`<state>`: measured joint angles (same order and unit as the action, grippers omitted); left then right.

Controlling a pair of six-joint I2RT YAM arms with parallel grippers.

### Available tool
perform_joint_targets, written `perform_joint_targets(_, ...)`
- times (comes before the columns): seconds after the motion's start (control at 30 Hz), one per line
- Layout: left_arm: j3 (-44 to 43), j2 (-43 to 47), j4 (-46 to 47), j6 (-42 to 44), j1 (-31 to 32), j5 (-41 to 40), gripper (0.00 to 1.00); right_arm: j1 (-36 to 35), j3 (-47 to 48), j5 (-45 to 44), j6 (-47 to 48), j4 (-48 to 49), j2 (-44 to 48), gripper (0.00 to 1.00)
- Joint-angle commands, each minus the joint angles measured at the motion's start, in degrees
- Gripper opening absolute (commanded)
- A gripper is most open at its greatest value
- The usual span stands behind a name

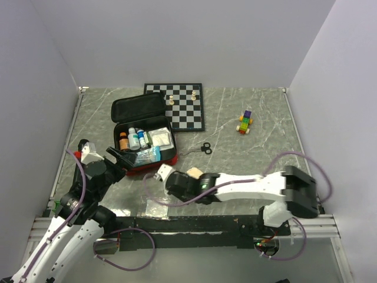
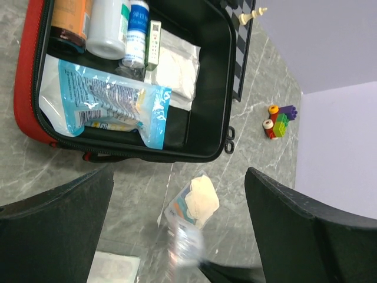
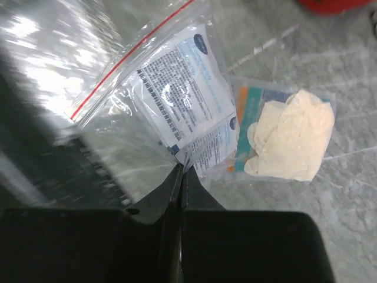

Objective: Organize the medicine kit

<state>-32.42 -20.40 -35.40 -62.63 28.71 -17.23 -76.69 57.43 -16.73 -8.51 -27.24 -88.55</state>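
The medicine kit [image 1: 148,167] lies open at left centre, red outside, black lid [image 1: 138,107] folded back. Inside stand bottles [image 2: 109,26], a blue pouch [image 2: 109,103] and white gauze packs [image 2: 177,68]. My right gripper [image 3: 182,169] is shut on the corner of a clear zip bag [image 3: 177,100] holding white printed sachets, just in front of the kit [image 1: 162,173]. A packet of cream gloves [image 3: 288,135] lies on the table beside it [image 1: 194,173]. My left gripper [image 2: 177,230] hangs open well to the left of that spot, near the kit's front left corner, nothing between its fingers.
A chessboard [image 1: 187,112] with a few pale pieces lies behind the kit. Small black scissors [image 1: 205,148] lie to its right, a coloured block toy [image 1: 245,122] farther right. Another clear packet [image 1: 156,207] rests near the front edge.
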Motion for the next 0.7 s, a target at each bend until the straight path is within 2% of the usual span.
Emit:
perform_joint_targets(0.0, -3.1, 0.2, 0.6, 1.8, 0.2, -2.5, 0.96, 5.2, 1.2, 13.3, -1.7, -1.3, 12.5, 0.00)
perform_joint_targets(0.17, -4.8, -1.5, 5.1, 6.5, 0.1, 0.4, 0.96, 20.6, -1.3, 40.0, -5.5, 3.8, 22.0, 0.00)
perform_joint_targets(0.33, -0.6, 2.1, 21.7, 9.6, 0.2, 15.3, 0.96, 30.1, -7.2, 61.2, -13.7, 19.7, 26.2, 0.00)
perform_joint_targets(0.43, 2.5, 1.2, 32.6, 8.0, 0.2, 25.9, 0.96, 31.3, -9.9, 69.6, -20.2, 31.6, 26.1, 0.00)
perform_joint_targets(0.53, 3.1, -4.0, 41.7, 6.6, 0.2, 35.7, 0.96, 32.3, -12.6, 75.8, -27.7, 44.5, 25.4, 0.00)
perform_joint_targets(0.57, 2.8, -5.9, 43.8, 6.3, 0.2, 38.7, 0.96, 32.7, -14.0, 78.2, -32.8, 50.9, 24.9, 0.00)
perform_joint_targets(0.67, 3.2, -6.8, 47.8, 6.2, 0.2, 41.9, 0.96, 34.1, -16.7, 81.1, -42.6, 64.1, 24.1, 0.00)
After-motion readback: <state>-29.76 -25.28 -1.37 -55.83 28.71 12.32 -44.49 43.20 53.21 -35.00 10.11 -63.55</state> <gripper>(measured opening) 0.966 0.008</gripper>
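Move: The left hand is empty and open; the bag of wipes in the right fingers lies about 12 cm to its right, 7 cm back and 13 cm below. The medicine kit is some 6 cm ahead of that hand and 14 cm down. From the right hand, the left gripper is roughly 7 cm ahead, 12 cm left and 12 cm up; the gloves packet lies about 4 cm ahead, 8 cm right and 5 cm below. Keeping its pinch on the bag of wipes, the right hand carries it up some 18 cm towards the left gripper, its fingers swinging from steeply down to point more to the left. The left hand, still open and touching nothing yet, rises about 10 cm and goes 9 cm right to meet the bag, nose lifting and turning some 30 degrees clockwise. ##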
